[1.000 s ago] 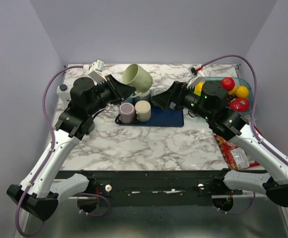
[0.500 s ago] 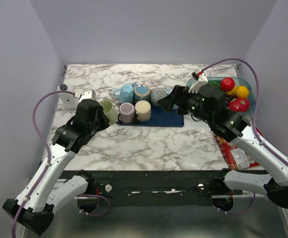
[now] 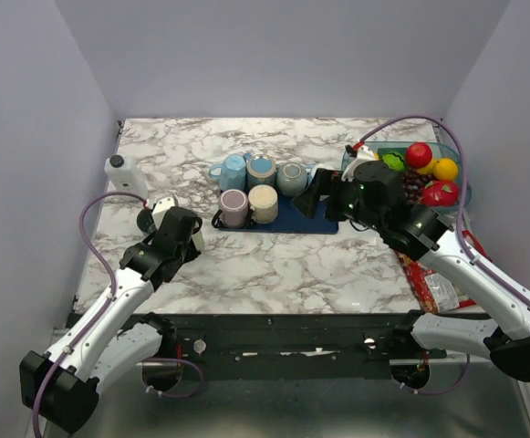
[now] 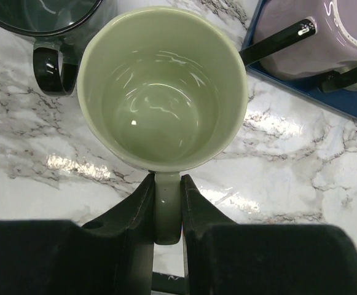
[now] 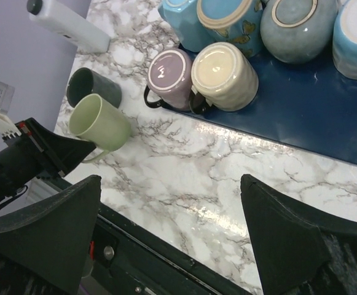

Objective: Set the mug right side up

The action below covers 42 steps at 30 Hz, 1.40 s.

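Observation:
The pale green mug point(image 4: 163, 92) is held mouth up just above the marble at the left, beside a dark grey mug point(image 4: 43, 24). My left gripper point(image 4: 167, 181) is shut on the green mug's handle, one finger on each side of it. From the right wrist the green mug point(image 5: 98, 121) shows in front of the dark mug point(image 5: 92, 86). In the top view the left gripper point(image 3: 179, 234) covers most of the mug. My right gripper point(image 5: 169, 203) hangs open above the right end of the tray point(image 3: 312, 203) with nothing between its fingers.
A blue tray point(image 5: 325, 123) holds several mugs bottom up, among them a purple one point(image 5: 171, 70) and a cream one point(image 5: 221, 67). A white bottle point(image 3: 123, 173) stands at the far left. A fruit bowl point(image 3: 456, 155) and a snack packet point(image 3: 433, 283) lie at the right.
The left arm swung the green mug down from above the tray toward the marble at the left and turned it mouth up. The right gripper shifted slightly and stayed open.

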Tool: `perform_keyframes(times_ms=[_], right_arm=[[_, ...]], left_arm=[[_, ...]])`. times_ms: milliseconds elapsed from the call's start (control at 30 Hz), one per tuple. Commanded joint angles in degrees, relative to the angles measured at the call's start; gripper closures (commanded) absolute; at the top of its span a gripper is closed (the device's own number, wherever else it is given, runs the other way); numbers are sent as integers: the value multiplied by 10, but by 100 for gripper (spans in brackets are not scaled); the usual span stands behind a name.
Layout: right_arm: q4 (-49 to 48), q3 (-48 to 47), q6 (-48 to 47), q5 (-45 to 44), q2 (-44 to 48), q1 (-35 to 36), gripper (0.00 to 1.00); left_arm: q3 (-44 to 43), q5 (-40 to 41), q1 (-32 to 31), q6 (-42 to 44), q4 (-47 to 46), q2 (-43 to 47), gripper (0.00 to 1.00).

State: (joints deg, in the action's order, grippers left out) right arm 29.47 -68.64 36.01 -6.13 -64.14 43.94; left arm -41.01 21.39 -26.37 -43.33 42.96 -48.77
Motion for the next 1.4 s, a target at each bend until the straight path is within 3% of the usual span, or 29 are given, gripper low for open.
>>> perform_keyframes(times_ms=[0,467,533,567,667,700,800,967,1200,1367], right_arm=[[18,10,7,-18,13,4,0],[30,21,12,-15,9,4,0],[30,22,13,-13,6,4,0],[30,22,12,-12,6,4,0],[32,21,12,-11,2,4,0],[32,21,11,-11,1,4,0],[32,18,8,-9,-5,4,0],[39,11,2,-15,-19,4,0],[42,6,-7,-15,-49,4,0],[27,9,5,-40,-103,4,0]], left_arm=[[30,46,-2,-15,-103,8,100],[127,50,-3,-32,-137,25,100],[132,45,-3,-45,-130,35,94],[136,43,-3,-49,-130,40,82],[125,46,-3,-76,-101,67,72],[124,48,-3,-80,-90,73,62],[116,60,-3,-105,-56,97,49],[96,59,-3,-121,-19,105,37],[34,71,-3,-132,58,118,30],[-49,36,-3,-72,53,119,15]])
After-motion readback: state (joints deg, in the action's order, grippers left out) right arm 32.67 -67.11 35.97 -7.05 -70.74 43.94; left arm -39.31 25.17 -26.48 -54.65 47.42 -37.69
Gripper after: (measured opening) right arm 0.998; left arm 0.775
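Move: My left hand already has the upright green mug by its handle; its landing spot, bare marble, lies about 7 cm ahead, 1 cm left and 9 cm below. The dark green mug stands 9 cm ahead and 10 cm left, the overturned purple mug 16 cm ahead and 9 cm right, both 4 cm lower. From my open right hand the overturned cream mug is some 13 cm ahead, 12 cm left and 21 cm down; the landing spot is 3 cm ahead, 31 cm left and 25 cm down. I lower the green mug about 4.5 cm straight down onto the marble with my left hand, then open the fingers off its handle, ease back roughly 2 cm and a little left with a slight counter-clockwise turn, and rise clear. Meanwhile my right hand, still wide open, sinks about 6 cm, mostly late, tipping its fingers down some 10 degrees towards the cream mug. ##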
